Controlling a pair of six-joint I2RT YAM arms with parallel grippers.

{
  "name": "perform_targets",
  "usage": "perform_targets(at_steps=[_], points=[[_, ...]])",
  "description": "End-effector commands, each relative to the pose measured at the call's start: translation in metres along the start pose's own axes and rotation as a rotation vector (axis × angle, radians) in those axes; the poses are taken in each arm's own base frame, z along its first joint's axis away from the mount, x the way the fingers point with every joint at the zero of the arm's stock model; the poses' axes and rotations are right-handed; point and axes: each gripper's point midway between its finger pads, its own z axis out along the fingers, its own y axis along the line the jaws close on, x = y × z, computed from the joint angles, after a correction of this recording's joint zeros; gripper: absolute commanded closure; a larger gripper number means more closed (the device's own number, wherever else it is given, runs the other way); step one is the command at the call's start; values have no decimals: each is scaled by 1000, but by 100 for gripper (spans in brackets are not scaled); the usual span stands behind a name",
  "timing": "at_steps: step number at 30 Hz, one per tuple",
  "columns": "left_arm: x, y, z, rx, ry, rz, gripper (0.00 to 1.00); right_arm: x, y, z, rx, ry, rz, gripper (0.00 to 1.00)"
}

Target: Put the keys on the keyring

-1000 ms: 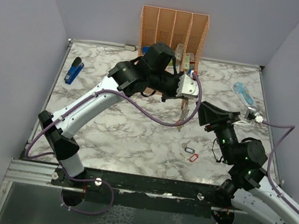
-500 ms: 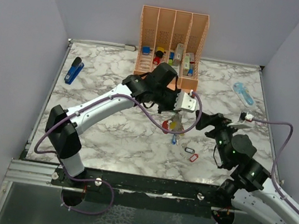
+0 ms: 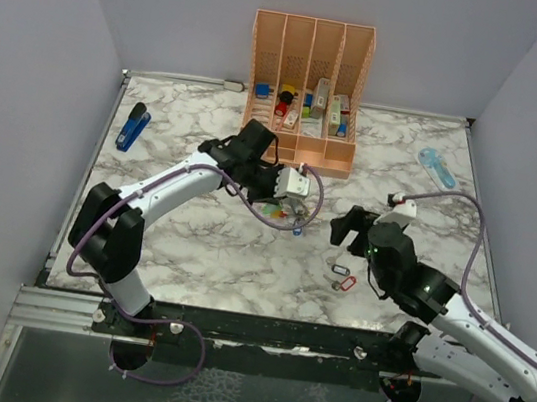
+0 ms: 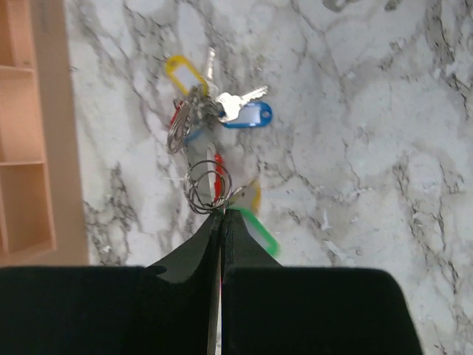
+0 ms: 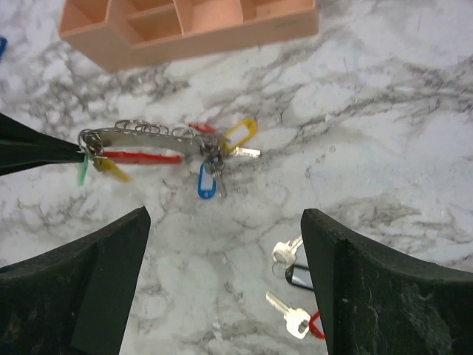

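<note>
My left gripper (image 4: pixel 220 213) is shut on one end of the keyring (image 5: pixel 148 140), a red clip with a grey metal side that stretches low over the marble. Several keys hang from it or lie under it: blue tag (image 5: pixel 206 181), yellow tag (image 5: pixel 240 135), green tag (image 4: pixel 259 233). In the top view the bunch (image 3: pixel 282 210) sits just below my left gripper (image 3: pixel 299 187). Two loose keys lie on the table, one with a black tag (image 5: pixel 299 275), one with a red tag (image 5: pixel 295 319). My right gripper (image 5: pixel 223 222) is open and holds nothing, just right of the bunch.
An orange compartment organizer (image 3: pixel 296 150) with small items stands at the back, close behind the keyring. A blue object (image 3: pixel 134 126) lies at the far left and a light blue one (image 3: pixel 437 168) at the far right. The loose keys (image 3: pixel 342 277) lie beside my right arm.
My left arm has come down and toward the near left, carrying the keyring and its keys low to the table. My right gripper has opened, let go and come down.
</note>
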Motion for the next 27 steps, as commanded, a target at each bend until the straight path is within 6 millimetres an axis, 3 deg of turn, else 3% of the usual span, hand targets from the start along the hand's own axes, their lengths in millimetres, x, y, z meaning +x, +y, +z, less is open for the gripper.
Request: perform_targets(at_steps=[1, 6, 10, 15, 21, 27], points=[[36, -15, -2, 35, 56, 17, 98, 43, 11, -7, -14, 262, -21, 17], [71, -4, -5, 27, 99, -47, 96, 84, 0, -13, 106, 479, -27, 25], [89, -6, -10, 53, 123, -64, 96, 93, -12, -17, 161, 528, -60, 29], [114, -7, -16, 66, 186, -73, 87, 105, -21, -16, 208, 586, -135, 35], [125, 10, -29, 16, 176, -102, 71, 117, -19, -3, 226, 638, -218, 36], [116, 26, -45, -32, 120, -116, 59, 108, -10, 9, 187, 607, -279, 39]])
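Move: The left hand still pinches the keyring by its rings; the keyring's middle lies about 4 cm right, 1 cm ahead and some 7 cm below. Under the open, empty right hand, some 18 cm down, is the black-tag key, about 1 cm ahead and 2 cm right, with the red-tag key 5 cm nearer the base and 2 cm farther right. The keyring is roughly 10 cm ahead, 12 cm left and 9 cm below that hand. The left fingers let go of the keyring's rings and open to over a third as that hand sinks about 7 cm and draws some 11 cm left, clear of them. Meanwhile the right hand sinks some 11 cm and eases 5 cm back towards the two loose keys, tipping its fingers down by about 35 degrees and narrowing them partly, touching nothing. ##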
